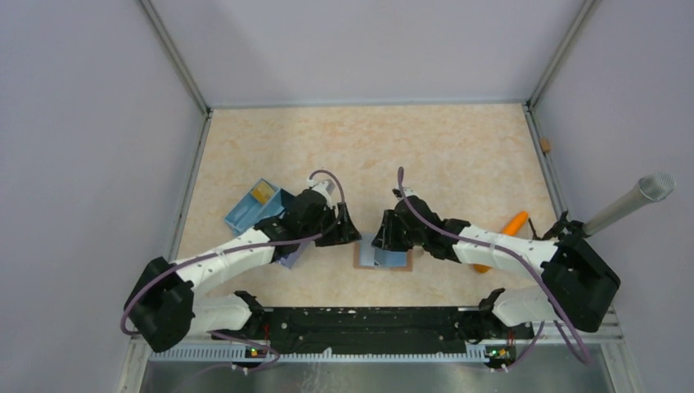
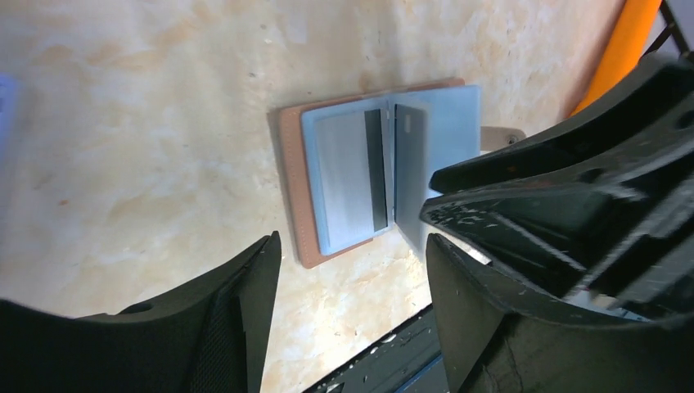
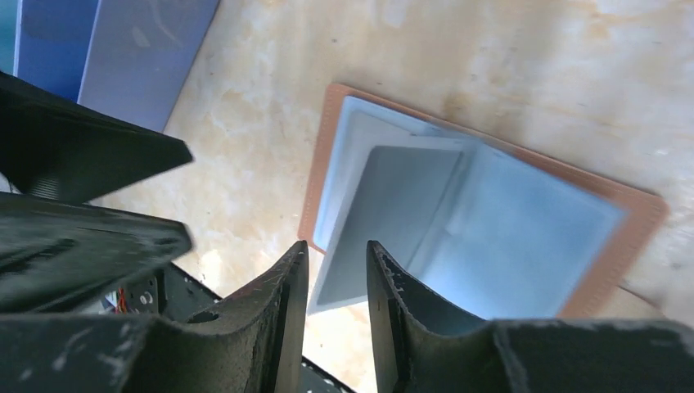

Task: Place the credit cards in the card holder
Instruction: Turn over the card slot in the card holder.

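Note:
The brown card holder [image 1: 358, 262] lies open on the table between my two grippers, with its brown rim [image 2: 291, 188] [image 3: 323, 176] showing. A pale grey credit card [image 1: 391, 259] [image 2: 348, 176] [image 3: 524, 246] lies flat on it. The holder's own grey flap stands tilted up from its middle, beside the right gripper's fingers. My left gripper [image 1: 350, 233] [image 2: 352, 303] hovers just left of the holder, open and empty. My right gripper [image 1: 383, 239] [image 3: 335, 282] sits over the holder's far edge. Its jaws are slightly apart, and the tilted flap's corner shows just beyond the gap.
A blue divided box [image 1: 258, 205] [image 3: 49, 41] stands left of the left gripper, with a lavender box beside it. An orange carrot-shaped object [image 1: 509, 227] [image 2: 626, 41] lies beside the right arm. A grey tube [image 1: 630, 205] juts in at the right.

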Robot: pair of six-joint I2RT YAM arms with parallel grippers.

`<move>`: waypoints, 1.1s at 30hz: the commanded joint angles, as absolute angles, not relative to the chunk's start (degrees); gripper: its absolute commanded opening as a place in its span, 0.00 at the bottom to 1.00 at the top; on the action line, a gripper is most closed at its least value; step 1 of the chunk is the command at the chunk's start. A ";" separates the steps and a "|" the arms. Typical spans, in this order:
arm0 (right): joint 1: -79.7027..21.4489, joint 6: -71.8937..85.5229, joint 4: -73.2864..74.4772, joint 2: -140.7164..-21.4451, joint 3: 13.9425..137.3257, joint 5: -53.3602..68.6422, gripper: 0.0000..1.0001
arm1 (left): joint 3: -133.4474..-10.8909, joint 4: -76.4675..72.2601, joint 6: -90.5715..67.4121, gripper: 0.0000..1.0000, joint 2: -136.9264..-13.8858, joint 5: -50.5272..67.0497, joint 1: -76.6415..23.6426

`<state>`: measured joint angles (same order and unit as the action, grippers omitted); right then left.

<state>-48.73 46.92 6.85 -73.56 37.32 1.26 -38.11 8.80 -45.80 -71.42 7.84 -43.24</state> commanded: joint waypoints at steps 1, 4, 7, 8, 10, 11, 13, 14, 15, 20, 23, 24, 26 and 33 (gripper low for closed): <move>-51.73 46.42 2.44 -77.69 42.09 1.46 0.33 | -39.56 16.57 -42.27 0.70 -63.70 6.32 -38.62; -52.90 46.45 0.86 -80.86 43.81 2.27 0.33 | -39.95 21.42 -39.68 0.73 -59.34 6.17 -33.48; -54.05 45.30 1.22 -82.42 45.84 1.91 0.37 | -40.72 25.18 -37.53 0.82 -55.39 5.16 -29.06; -54.28 44.62 1.71 -82.25 46.47 1.55 0.40 | -41.08 26.15 -36.68 0.85 -54.40 4.55 -27.59; -54.32 43.18 2.40 -81.50 47.53 0.78 0.47 | -42.35 28.43 -35.27 0.90 -53.21 3.39 -24.58; -54.35 41.89 2.78 -81.14 48.37 0.49 0.51 | -43.32 30.04 -34.53 0.93 -52.81 3.01 -23.06; -54.32 38.67 4.04 -81.02 50.86 0.27 0.57 | -44.56 31.99 -33.17 0.98 -52.66 2.37 -20.17; -54.32 36.83 5.20 -81.30 52.57 0.26 0.59 | -45.02 32.55 -32.46 0.99 -52.58 2.21 -18.73; -54.33 34.74 6.02 -81.91 54.48 0.26 0.61 | -45.34 32.93 -31.76 0.99 -52.56 2.08 -17.36; -54.39 23.94 9.17 -88.13 65.12 0.26 0.65 | -44.85 33.55 -30.86 0.99 -52.51 -1.81 -9.88; -54.42 20.12 9.46 -93.30 71.41 0.57 0.65 | -42.79 31.13 -32.00 0.99 -50.87 -3.34 -4.67; -54.54 19.11 9.31 -94.99 73.97 0.42 0.65 | -41.91 30.10 -32.78 0.99 -50.41 -3.97 -2.04; -55.03 17.30 8.87 -98.99 77.70 0.31 0.65 | -40.41 27.76 -34.70 0.99 -49.58 -4.74 2.66; -57.70 11.10 11.13 -111.86 92.44 -3.43 0.66 | -35.93 22.58 -37.85 0.99 -48.32 -10.91 11.94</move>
<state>-55.40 16.91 10.07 -107.15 84.53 -0.23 -37.58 27.86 -35.92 -49.15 -5.72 8.29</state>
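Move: Just off the right fingertips, about 1 cm to their left and 1 cm ahead, the half-turned card slot stands up from the open card holder. The blue box is some 30 cm to the right hand's left and 6 cm farther out. From the left hand, the blue box lies about 23 cm left, 3 cm ahead and 5 cm lower; the card slot is roughly 6 cm to its right, 2 cm nearer the base and 5 cm below. Sweeping left and staying low for about 5 cm, the right fingers carry the standing slot over towards the left page, open wider and come free. The right hand then rises and swings forward-left to the blue box, its fingers tipping up. Meanwhile the left hand opens fully and retreats about 30 cm left over the blue box, turning counter-clockwise. ##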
